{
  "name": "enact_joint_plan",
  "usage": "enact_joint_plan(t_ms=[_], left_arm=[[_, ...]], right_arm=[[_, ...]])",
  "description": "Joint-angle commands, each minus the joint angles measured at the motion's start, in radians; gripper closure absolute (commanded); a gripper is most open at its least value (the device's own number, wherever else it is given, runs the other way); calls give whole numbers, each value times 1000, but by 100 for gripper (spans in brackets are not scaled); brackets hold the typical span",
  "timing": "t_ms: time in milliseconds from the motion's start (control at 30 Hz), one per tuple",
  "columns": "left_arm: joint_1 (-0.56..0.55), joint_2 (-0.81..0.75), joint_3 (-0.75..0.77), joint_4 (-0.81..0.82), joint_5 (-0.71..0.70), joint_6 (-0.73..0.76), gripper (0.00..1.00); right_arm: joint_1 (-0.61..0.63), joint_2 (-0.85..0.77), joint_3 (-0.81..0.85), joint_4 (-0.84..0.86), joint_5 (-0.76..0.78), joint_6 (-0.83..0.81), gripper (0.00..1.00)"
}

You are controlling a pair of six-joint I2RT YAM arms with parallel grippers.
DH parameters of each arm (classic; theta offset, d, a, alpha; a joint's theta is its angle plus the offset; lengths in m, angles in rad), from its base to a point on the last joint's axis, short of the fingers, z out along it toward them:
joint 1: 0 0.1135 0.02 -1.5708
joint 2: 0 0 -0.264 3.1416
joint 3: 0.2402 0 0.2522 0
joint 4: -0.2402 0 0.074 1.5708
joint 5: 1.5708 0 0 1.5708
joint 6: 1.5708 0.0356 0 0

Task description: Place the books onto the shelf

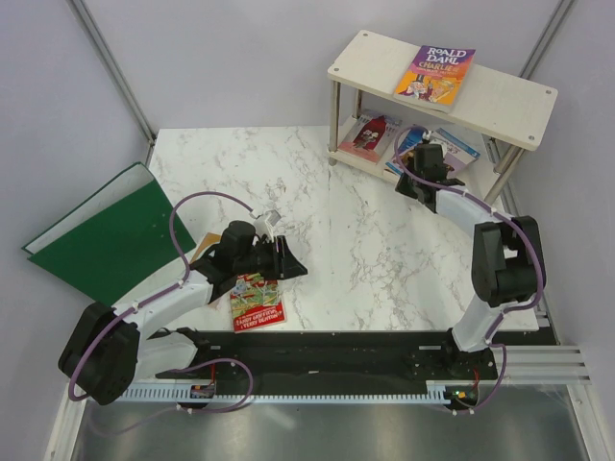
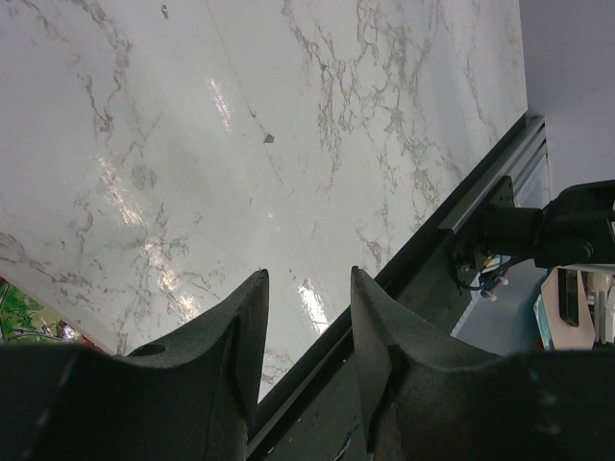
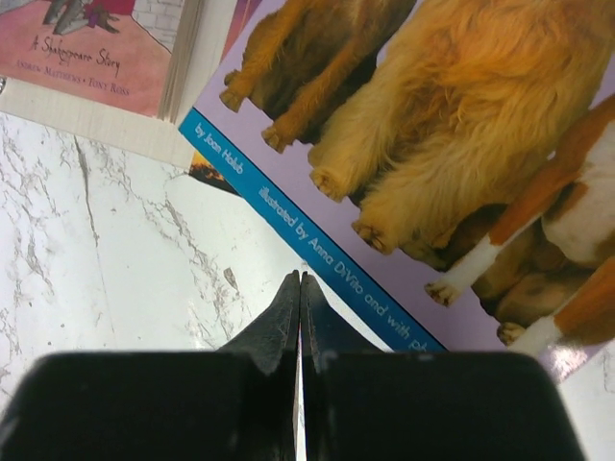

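The shelf (image 1: pixel 500 96) stands at the back right. A purple-yellow Roald Dahl book (image 1: pixel 435 77) lies on its top board. On the lower board are a pink-red book (image 1: pixel 367 134) (image 3: pixel 91 48) and a dogs-cover book (image 1: pixel 452 144) (image 3: pixel 461 144), which juts out over the marble with a darker book (image 3: pixel 205 171) under it. My right gripper (image 1: pixel 417 165) (image 3: pixel 300 279) is shut and empty, its tips just short of the dogs book's blue edge. A red-green Treehouse book (image 1: pixel 257 300) (image 2: pixel 21 320) lies flat under my left arm. My left gripper (image 1: pixel 291 267) (image 2: pixel 307 280) is open over bare marble, holding nothing.
A large green folder (image 1: pixel 106 235) lies at the table's left edge. A tan corner (image 1: pixel 202 250) shows behind the left arm. The black base rail (image 2: pixel 452 216) runs along the near edge. Grey walls close in the back and sides.
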State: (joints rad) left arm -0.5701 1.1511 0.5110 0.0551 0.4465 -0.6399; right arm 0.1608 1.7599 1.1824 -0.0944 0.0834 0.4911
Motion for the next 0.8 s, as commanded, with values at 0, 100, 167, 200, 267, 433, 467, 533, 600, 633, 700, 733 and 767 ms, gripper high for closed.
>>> enact_joint_plan(t_ms=[0, 100, 167, 200, 267, 433, 467, 533, 600, 633, 700, 733, 767], left_arm=[[-5, -10, -8, 29, -12, -1, 54], [-7, -14, -11, 31, -9, -1, 54], [-7, -16, -11, 32, -11, -4, 54], [-7, -16, -12, 34, -11, -4, 54], [-7, -16, -14, 38, -11, -6, 54], [-8, -16, -20, 45, -8, -10, 54], [-8, -17, -20, 46, -9, -9, 54], [-10, -16, -22, 49, -8, -10, 54], [-10, -17, -23, 52, -9, -10, 54], [-10, -17, -23, 52, -12, -12, 54], [-10, -17, -26, 57, -8, -10, 54], [-10, -16, -26, 57, -6, -14, 54], [-10, -17, -28, 58, -8, -14, 54]], right_arm=[[0, -76, -36, -16, 13, -23, 99], [-1, -97, -52, -39, 30, -37, 99], [-3, -122, -70, -48, 56, -45, 99], [-3, -128, -75, -47, 61, -45, 99], [-9, -143, -81, -56, 72, -46, 99], [-18, -155, -75, -96, 79, -59, 99], [-23, -160, -84, -99, 90, -59, 99], [-30, -174, -93, -105, 96, -62, 99], [-44, -181, -102, -117, 108, -59, 98], [-55, -183, -112, -122, 108, -62, 98], [-66, -194, -122, -123, 115, -59, 97], [-73, -194, -127, -123, 116, -60, 97], [-76, -194, -129, -125, 119, -60, 96]])
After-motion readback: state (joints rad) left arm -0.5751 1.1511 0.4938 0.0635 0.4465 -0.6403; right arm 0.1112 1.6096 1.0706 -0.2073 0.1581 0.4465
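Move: The dog book (Why Do Dogs Bark?) lies askew on the lower shelf, its middle about 8 cm ahead of the shut right fingertips and 7 cm right, nearly level; its near right corner is some 5 cm right and 4 cm back. Jane Eyre lies beneath, about 10 cm ahead and 5 cm right; the red Shakespeare book about 14 cm ahead and 10 cm left. From the left hand the dog book lies roughly 33 cm ahead, 37 cm right. Fingers shut, the right hand draws back about 5 cm while shifting right 4 cm towards the dog book's near right corner. ##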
